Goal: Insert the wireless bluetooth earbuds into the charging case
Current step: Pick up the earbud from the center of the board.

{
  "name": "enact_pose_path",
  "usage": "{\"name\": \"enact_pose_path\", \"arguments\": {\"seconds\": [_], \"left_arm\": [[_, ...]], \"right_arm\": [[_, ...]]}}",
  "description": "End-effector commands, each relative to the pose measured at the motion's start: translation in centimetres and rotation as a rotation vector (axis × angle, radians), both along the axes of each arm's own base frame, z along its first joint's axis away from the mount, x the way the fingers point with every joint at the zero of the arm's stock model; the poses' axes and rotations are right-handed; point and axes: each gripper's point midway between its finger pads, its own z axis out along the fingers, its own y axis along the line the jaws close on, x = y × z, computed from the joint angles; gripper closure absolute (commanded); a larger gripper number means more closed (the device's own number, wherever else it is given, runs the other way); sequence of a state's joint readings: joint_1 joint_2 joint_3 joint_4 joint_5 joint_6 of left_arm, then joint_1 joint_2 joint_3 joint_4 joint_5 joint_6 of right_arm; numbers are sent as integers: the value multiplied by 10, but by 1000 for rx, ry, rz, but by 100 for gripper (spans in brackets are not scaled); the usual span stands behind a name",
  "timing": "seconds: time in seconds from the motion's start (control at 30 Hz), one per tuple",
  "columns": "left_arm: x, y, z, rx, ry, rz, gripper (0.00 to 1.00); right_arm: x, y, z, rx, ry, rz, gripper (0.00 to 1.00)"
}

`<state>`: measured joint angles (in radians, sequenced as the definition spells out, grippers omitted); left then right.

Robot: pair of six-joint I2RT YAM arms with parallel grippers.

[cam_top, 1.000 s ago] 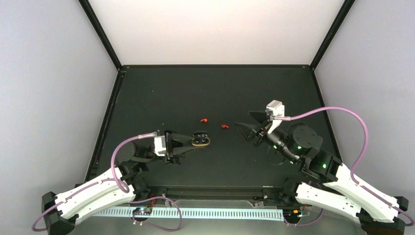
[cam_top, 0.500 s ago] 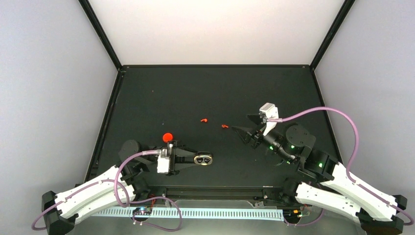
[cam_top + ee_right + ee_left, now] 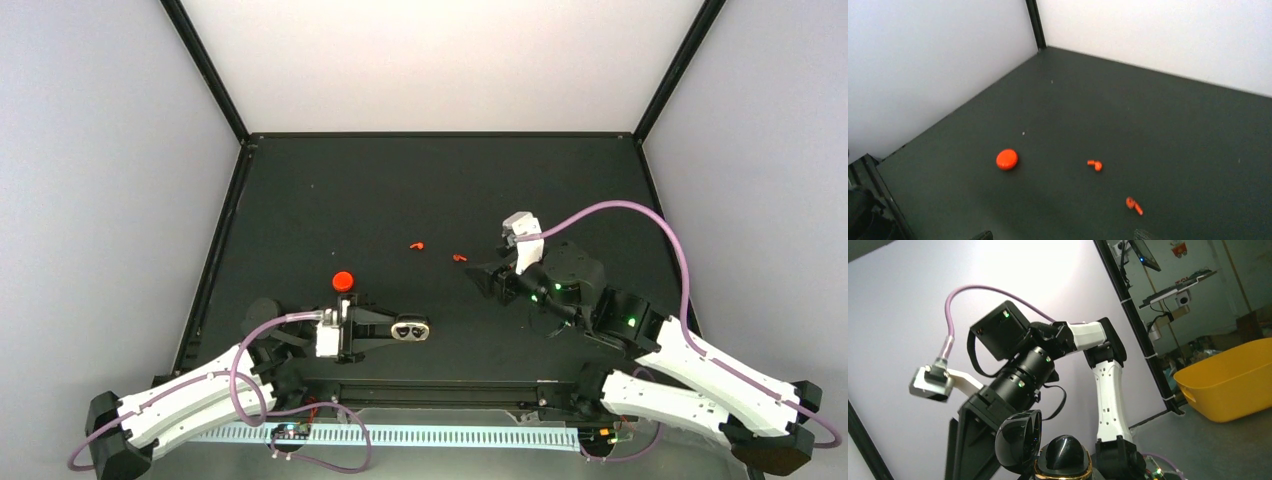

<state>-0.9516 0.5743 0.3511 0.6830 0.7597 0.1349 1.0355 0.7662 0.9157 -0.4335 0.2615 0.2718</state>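
A small round red-orange puck lies on the black table; the right wrist view shows the puck too. Two tiny red-orange earbuds lie apart right of it: one earbud and the other earbud. My right gripper hovers open and empty just right of the nearer earbud. My left gripper is shut on the charging case, a glossy black clamshell with a gold rim, its lid hinged up, near the front edge.
Black frame posts rise at the table's back corners. The left wrist view looks across at the right arm and a yellow tub outside the enclosure. White walls surround the table.
My left gripper pulled back toward the near edge with the black object, uncovering the red puck. My right gripper moved left toward the earbuds.
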Motion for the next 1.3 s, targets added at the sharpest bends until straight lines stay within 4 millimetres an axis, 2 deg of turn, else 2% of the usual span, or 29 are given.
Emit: {"name": "enact_pose_path", "arguments": {"seconds": [0.0,0.13,0.23,0.3,0.37,0.6,0.7,0.93,1.27], "left_arm": [[-10,16,22,-115,-12,-16,99],[-9,20,25,-138,7,-2,98],[-4,25,27,-165,43,29,99],[0,29,28,-193,69,55,98],[4,34,29,-225,94,83,98],[15,44,22,-266,179,139,98],[18,47,16,-273,204,157,98],[21,49,13,-271,224,174,98],[21,48,10,-262,233,170,98]], "right_arm": [[-1,-11,-22,-13,130,-57,27],[-4,-13,-53,-51,260,-86,27],[-9,-23,-94,-178,428,-130,28],[-20,-37,-127,-287,562,-161,30],[-33,-47,-152,-351,663,-180,31],[-93,-66,-226,-452,1002,-145,38],[-107,-68,-244,-476,1083,-122,41],[-123,-72,-270,-529,1187,-116,48],[-149,-82,-287,-573,1324,-107,53]]}}
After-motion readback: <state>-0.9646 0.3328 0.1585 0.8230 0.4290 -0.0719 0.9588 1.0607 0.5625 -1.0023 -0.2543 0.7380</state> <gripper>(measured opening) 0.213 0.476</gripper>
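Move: Down by the table's near rail lies a small black piece, seemingly the loose earbud, about 16 cm back, 9 cm right and 32 cm below the open right hand. The charging case in the left fingers is some 13 cm back and 11 cm left of the right hand, about level in height; the nearer orange piece lies 14 cm ahead, 4 cm left, 32 cm below. From the left hand the black piece is roughly 21 cm right, level fore-and-aft, 35 cm below. Dropping some 28 cm, the right hand first sinks nearly straight, then swings back about 14 cm and 8 cm right towards the black piece at the near rail, its wrist pitching over some 70 degrees to point down and its fingers partly closing but still apart. The left hand keeps hold of the open charging case and shifts about 5 cm left, tilting its fingertips up. ##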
